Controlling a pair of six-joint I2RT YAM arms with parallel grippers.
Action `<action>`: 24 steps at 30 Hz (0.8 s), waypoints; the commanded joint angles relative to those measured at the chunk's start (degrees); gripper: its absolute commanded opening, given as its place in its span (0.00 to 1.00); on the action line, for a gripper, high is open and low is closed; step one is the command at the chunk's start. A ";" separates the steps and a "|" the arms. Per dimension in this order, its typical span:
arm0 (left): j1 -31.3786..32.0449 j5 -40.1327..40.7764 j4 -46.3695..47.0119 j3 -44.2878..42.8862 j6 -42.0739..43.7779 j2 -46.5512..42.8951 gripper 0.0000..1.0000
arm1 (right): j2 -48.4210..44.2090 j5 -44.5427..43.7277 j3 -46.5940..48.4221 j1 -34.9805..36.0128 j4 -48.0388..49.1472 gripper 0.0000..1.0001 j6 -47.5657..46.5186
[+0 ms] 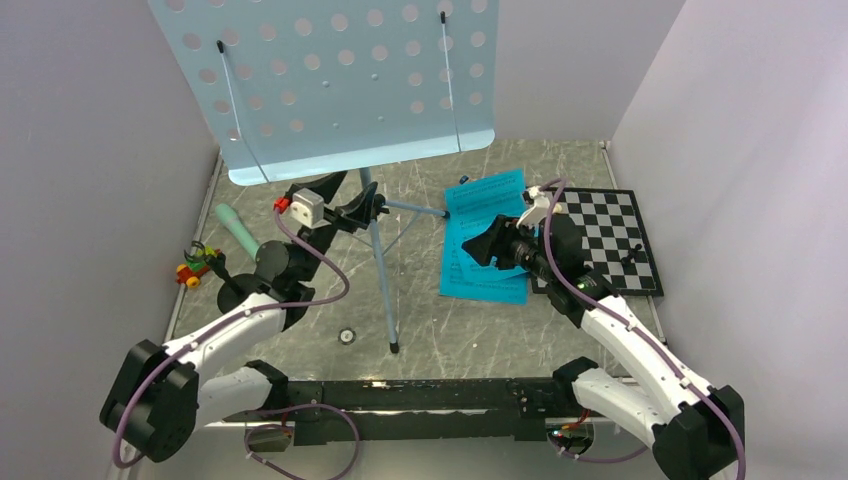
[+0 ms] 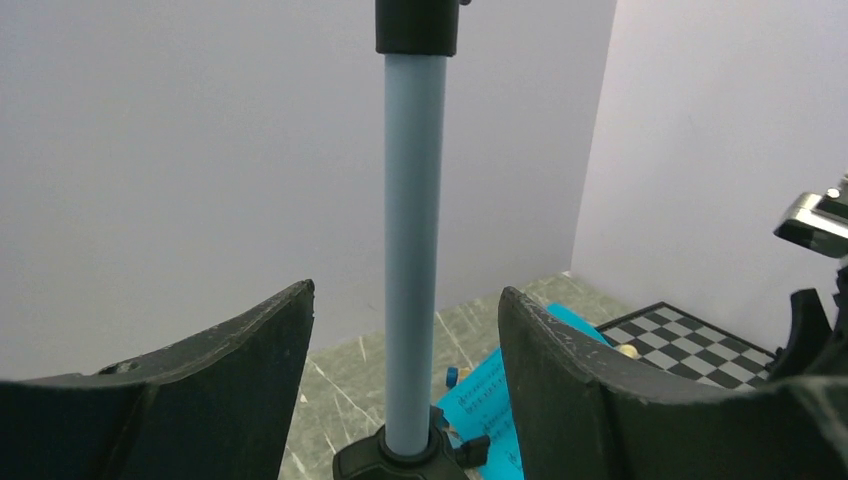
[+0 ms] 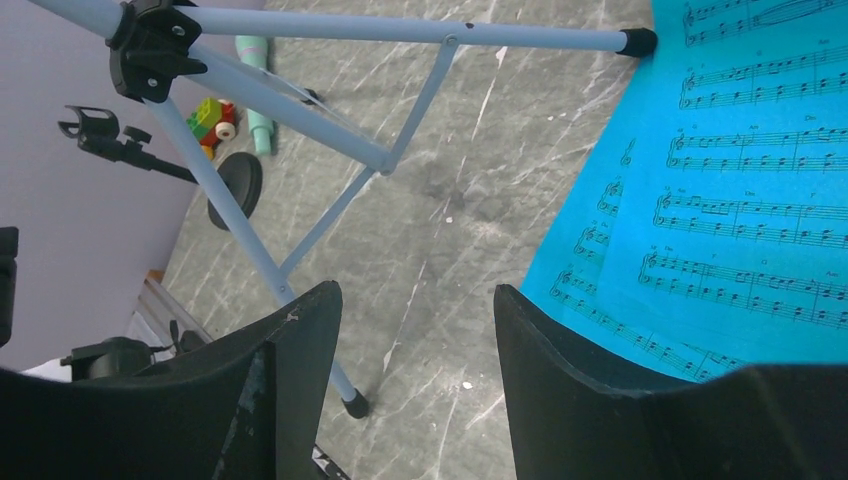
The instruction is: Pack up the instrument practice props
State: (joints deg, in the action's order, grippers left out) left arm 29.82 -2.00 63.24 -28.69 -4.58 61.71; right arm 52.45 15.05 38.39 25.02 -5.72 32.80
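Note:
The pale-blue music stand stands upright at the back, its perforated tray high over the table. My left gripper is open around the stand's pole; there is a gap between the pole and each finger. Turquoise music sheets lie flat to the right of the tripod legs. My right gripper hovers open over the sheets' left edge, holding nothing. The mint-green microphone lies at the left. The black round-based stand sits near it, partly hidden by my left arm in the top view.
A black-and-white chessboard with a few pieces lies at the right, next to the sheets. Small toy cars and blocks sit by the left wall. Plain walls close in the left, back and right sides.

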 commanded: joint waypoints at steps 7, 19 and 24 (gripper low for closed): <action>-0.20 1.82 8.02 -6.79 2.03 5.38 0.58 | 2.39 0.23 -0.66 2.66 7.27 0.61 2.43; -0.65 -2.25 4.52 -10.12 2.42 6.09 0.30 | 10.25 1.07 5.06 6.72 13.05 0.64 3.77; -0.65 -4.13 2.18 -10.10 3.43 4.91 0.16 | 14.80 3.06 7.97 7.24 17.40 0.68 9.12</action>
State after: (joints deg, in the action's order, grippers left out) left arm 29.54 -3.86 65.41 -36.10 -3.01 68.18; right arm 64.90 15.77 42.02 31.79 3.99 37.23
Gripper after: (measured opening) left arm 0.284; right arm 0.663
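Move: From the left hand, the bare pole of the music stand rises about 3 cm ahead, 2 cm to the right, and the stretch to be gripped is some 3 cm higher; the black collar is about 6 cm above that stretch, the tripod hub roughly 16 cm below it. From the right hand, that stretch of pole lies about 22 cm left, 9 cm ahead and 17 cm up, and the blue music sheets lie about 5 cm ahead, 5 cm right and 20 cm below. With the pole already showing between its open fingers, the left hand eases about 4 cm up and forward, drifting slightly right late on, and closes from wide to about a quarter open until both fingertips pinch the pole below the black collar, grip effort rising. The right hand, fingers kept part open, sweeps some 6 cm left towards the stand, dipping a little before rising again and swinging slightly counter-clockwise. ##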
